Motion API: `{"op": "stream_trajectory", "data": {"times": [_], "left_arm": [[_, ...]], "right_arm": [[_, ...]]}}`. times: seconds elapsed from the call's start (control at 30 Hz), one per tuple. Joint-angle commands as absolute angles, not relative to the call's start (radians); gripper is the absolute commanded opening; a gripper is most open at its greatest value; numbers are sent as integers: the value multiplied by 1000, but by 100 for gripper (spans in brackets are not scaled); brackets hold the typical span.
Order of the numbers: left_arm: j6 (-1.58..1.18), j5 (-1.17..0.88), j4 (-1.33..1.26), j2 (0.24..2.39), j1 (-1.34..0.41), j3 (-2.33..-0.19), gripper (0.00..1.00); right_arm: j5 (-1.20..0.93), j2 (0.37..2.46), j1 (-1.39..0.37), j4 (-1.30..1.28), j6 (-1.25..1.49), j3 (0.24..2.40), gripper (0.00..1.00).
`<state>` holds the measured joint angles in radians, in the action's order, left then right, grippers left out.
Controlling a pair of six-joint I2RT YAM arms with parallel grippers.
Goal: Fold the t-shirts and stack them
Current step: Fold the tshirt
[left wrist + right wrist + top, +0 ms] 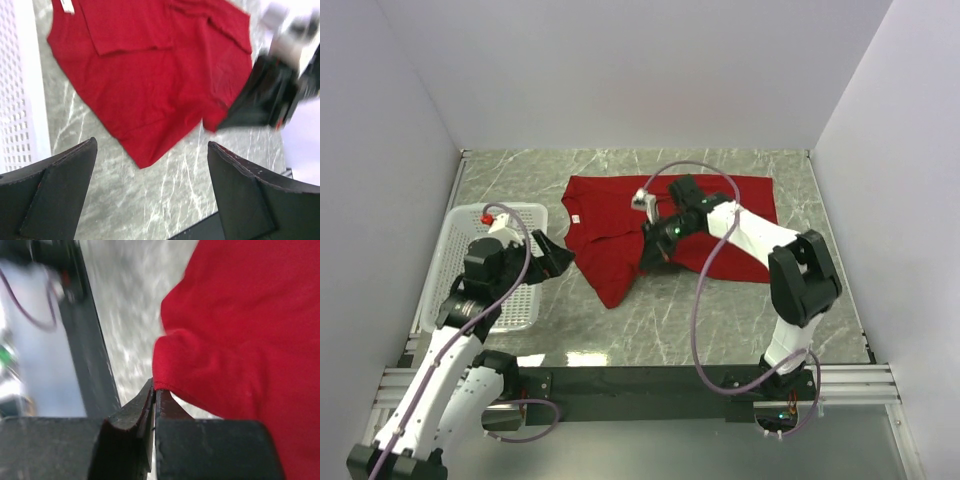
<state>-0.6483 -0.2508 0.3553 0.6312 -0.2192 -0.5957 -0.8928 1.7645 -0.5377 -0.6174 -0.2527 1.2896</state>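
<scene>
A deep-red t-shirt (610, 235) lies partly folded on the marble table, its small white neck tag (574, 217) at the left. My right gripper (650, 257) is shut on a hemmed edge of the t-shirt (165, 385) near its middle and holds that fold just above the table. My left gripper (563, 258) is open and empty, hovering left of the shirt's lower corner (142, 162). In the left wrist view the right gripper (225, 122) shows blurred, pinching the cloth.
A white mesh basket (460, 235) stands at the left, partly under my left arm. Grey walls close in the table on three sides. A black rail (650, 380) runs along the near edge.
</scene>
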Motion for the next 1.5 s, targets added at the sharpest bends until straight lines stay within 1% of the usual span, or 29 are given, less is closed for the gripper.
{"op": "stream_trajectory", "data": {"times": [0.0,0.03,0.07,0.13,0.17,0.23,0.27,0.33,0.37,0.43,0.47,0.53,0.57,0.7,0.77,0.87,0.93,0.97,1.0,1.03,1.07,1.13,1.17,1.23,1.3,1.33,1.37,1.43,1.47], "left_arm": [[-647,-322,299,682,-219,-629,96],[-643,-327,298,693,-219,-630,95],[-643,-331,295,704,-219,-632,95],[-638,-353,285,736,-222,-635,95],[-637,-357,285,761,-230,-638,94],[-626,-361,285,793,-248,-650,93],[-618,-354,287,830,-285,-658,93],[-591,-303,304,868,-340,-686,91],[-575,-279,305,905,-407,-695,91],[-536,-189,313,940,-483,-724,90],[-520,-160,313,975,-552,-733,89],[-486,-89,308,1011,-619,-750,89],[-479,-31,305,1043,-673,-753,88],[-466,49,249,1120,-776,-744,86],[-471,77,213,1178,-837,-736,86],[-486,156,204,1280,-902,-753,83],[-521,266,216,1334,-925,-773,83],[-538,294,224,1388,-936,-799,81],[-538,323,229,1413,-937,-811,78],[-546,345,235,1437,-939,-827,76],[-549,354,238,1481,-943,-853,71],[-552,389,255,1541,-942,-879,67],[-548,393,259,1560,-942,-903,58],[-535,385,278,1601,-942,-926,49],[-506,362,281,1617,-942,-946,37],[-491,332,278,1618,-942,-948,31],[-476,287,273,1611,-942,-950,21],[-416,220,273,1591,-942,-948,12],[-390,160,297,1569,-939,-963,1]], "right_arm": [[-979,1850,-436,-474,117,1362,2],[-948,1886,-413,-442,177,1374,10],[-912,1903,-370,-439,208,1393,23],[-834,1936,-332,-457,219,1442,33],[-815,1943,-293,-468,212,1462,40],[-792,1953,-255,-512,187,1480,41],[-792,1953,-239,-532,163,1491,43],[-830,1947,-204,-587,57,1519,43],[-875,1945,-199,-676,-81,1543,43],[-900,1916,-196,-811,-243,1549,43],[-881,1898,-198,-827,-344,1517,43],[-856,1833,-193,-866,-444,1470,43],[-801,1810,-192,-862,-503,1412,43],[-685,1692,-154,-818,-580,1263,43],[-663,1649,-118,-816,-603,1209,43],[-678,1612,-65,-821,-603,1163,43],[-699,1592,-43,-822,-600,1144,43],[-703,1585,-32,-818,-591,1125,43],[-707,1572,-26,-815,-586,1115,43],[-712,1568,-23,-808,-581,1106,43],[-718,1563,-18,-807,-574,1092,43],[-732,1551,-17,-799,-565,1077,43],[-733,1546,-14,-795,-558,1066,43],[-736,1532,-8,-790,-552,1052,43],[-745,1525,-5,-793,-554,1048,43],[-747,1522,-5,-798,-552,1048,43],[-749,1522,-5,-801,-554,1046,43],[-747,1513,26,-805,-558,1046,43],[-746,1511,31,-810,-561,1048,43]]}}
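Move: From my open left hand, the near edge of the t-shirt's left part, just beside its lowest tip, lies about 15 cm to the right, level fore and aft, and some 17 cm down. The tip is 12 cm right and 3 cm back; the basket's middle 17 cm left, 6 cm ahead. My right hand, pinching a raised flap of hem, has that edge 7 cm left and 11 cm below, and the right part's near hem 17 cm right, 3 cm ahead, 11 cm below. With my right hand I swing the hem flap on forward over the shirt while opening to let go. I carry on to nearly 14 cm forward while veering right, then come back about 10 cm and further right, to hover half open by the right part's near hem. My left hand goes down and right, about 15 cm each way, fingers tipping downward, and shuts on the near edge beside the tip. ##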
